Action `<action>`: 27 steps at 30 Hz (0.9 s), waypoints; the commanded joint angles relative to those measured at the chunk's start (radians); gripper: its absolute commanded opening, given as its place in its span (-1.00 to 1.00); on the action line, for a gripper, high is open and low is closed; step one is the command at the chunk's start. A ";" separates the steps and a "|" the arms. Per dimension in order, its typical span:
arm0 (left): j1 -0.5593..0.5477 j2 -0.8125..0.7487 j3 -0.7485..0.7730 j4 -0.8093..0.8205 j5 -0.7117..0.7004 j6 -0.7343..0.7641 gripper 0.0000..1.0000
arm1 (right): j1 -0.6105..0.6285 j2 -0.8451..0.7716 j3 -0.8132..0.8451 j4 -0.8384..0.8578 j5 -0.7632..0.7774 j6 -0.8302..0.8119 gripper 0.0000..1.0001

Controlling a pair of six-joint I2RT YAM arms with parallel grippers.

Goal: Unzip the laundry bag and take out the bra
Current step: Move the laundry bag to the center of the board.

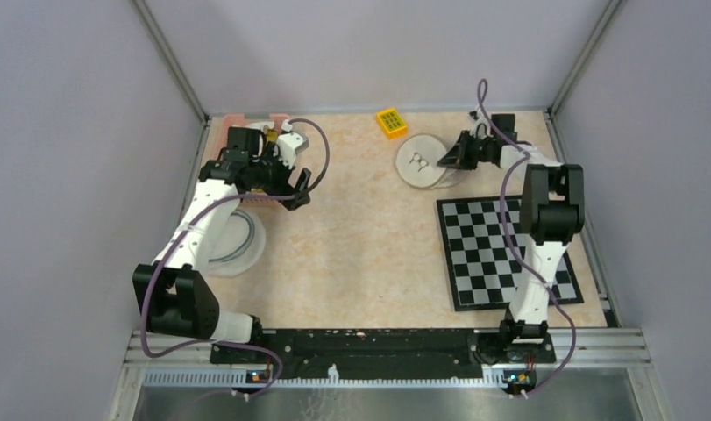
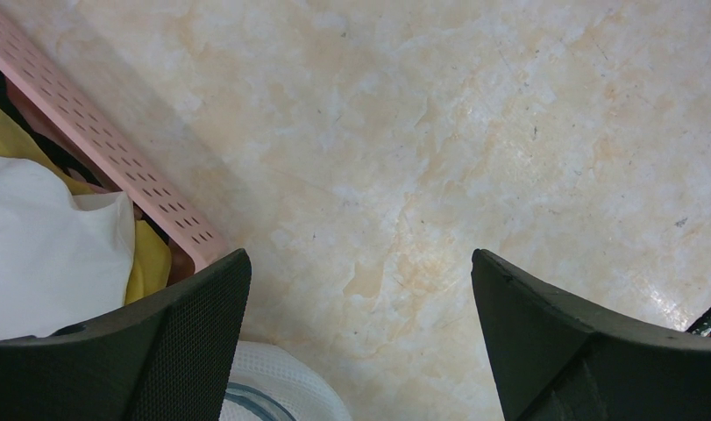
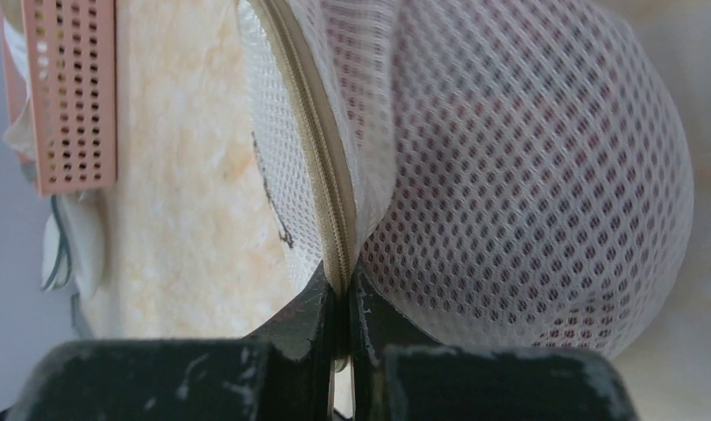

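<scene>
The laundry bag (image 1: 419, 161) is a round white mesh pouch at the back of the table, right of centre. In the right wrist view its mesh dome (image 3: 527, 193) fills the right-centre of the frame and its beige zipper (image 3: 321, 175) runs down into my right gripper (image 3: 341, 285). That gripper (image 1: 445, 158) is shut on the zipper at the bag's right edge. A dark red tint shows through the mesh; the bra itself is hidden inside. My left gripper (image 2: 360, 254) hangs open over bare table at the back left (image 1: 295, 189), with nothing between its fingers.
A pink perforated basket (image 2: 115, 158) with white and yellow cloth sits just left of the left gripper. A second white mesh round (image 1: 238, 241) lies under the left arm. A yellow box (image 1: 391, 122) is at the back, a checkerboard mat (image 1: 501, 250) at right.
</scene>
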 commanded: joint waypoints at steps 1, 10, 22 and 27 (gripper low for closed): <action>0.002 -0.064 -0.029 0.084 -0.022 -0.034 0.97 | 0.083 -0.092 -0.097 0.062 -0.097 0.069 -1.00; 0.001 -0.182 -0.111 0.208 -0.032 0.012 0.97 | 0.246 -0.212 -0.244 0.017 -0.184 -0.007 -1.00; -0.033 -0.253 -0.218 0.074 0.257 0.315 0.98 | 0.338 -0.252 -0.368 -0.129 -0.259 -0.155 -1.00; -0.210 -0.249 -0.317 0.126 0.191 0.479 0.97 | 0.359 -0.240 -0.387 -0.141 -0.205 -0.199 -1.00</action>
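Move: The right gripper already pinches the laundry bag by its tan zipper edge, the bag's middle about 7 cm to its left and level with it. The centre spot lies about 20 cm back and 19 cm left of this gripper; from it the yellow box is 14 cm ahead, 16 cm left, and the checkerboard 29 cm back, 23 cm right. From the left gripper the bag is 37 cm right, 11 cm ahead and 15 cm below. Draw the right gripper back about 20 cm and left about 14 cm at nearly the same height, the leftward part mostly early, keeping the zipper edge pinched and turning the wrist some 30 degrees counter-clockwise. Lift the open left gripper a few centimetres, then swing it back, right and down again, turning clockwise towards the arriving bag. ##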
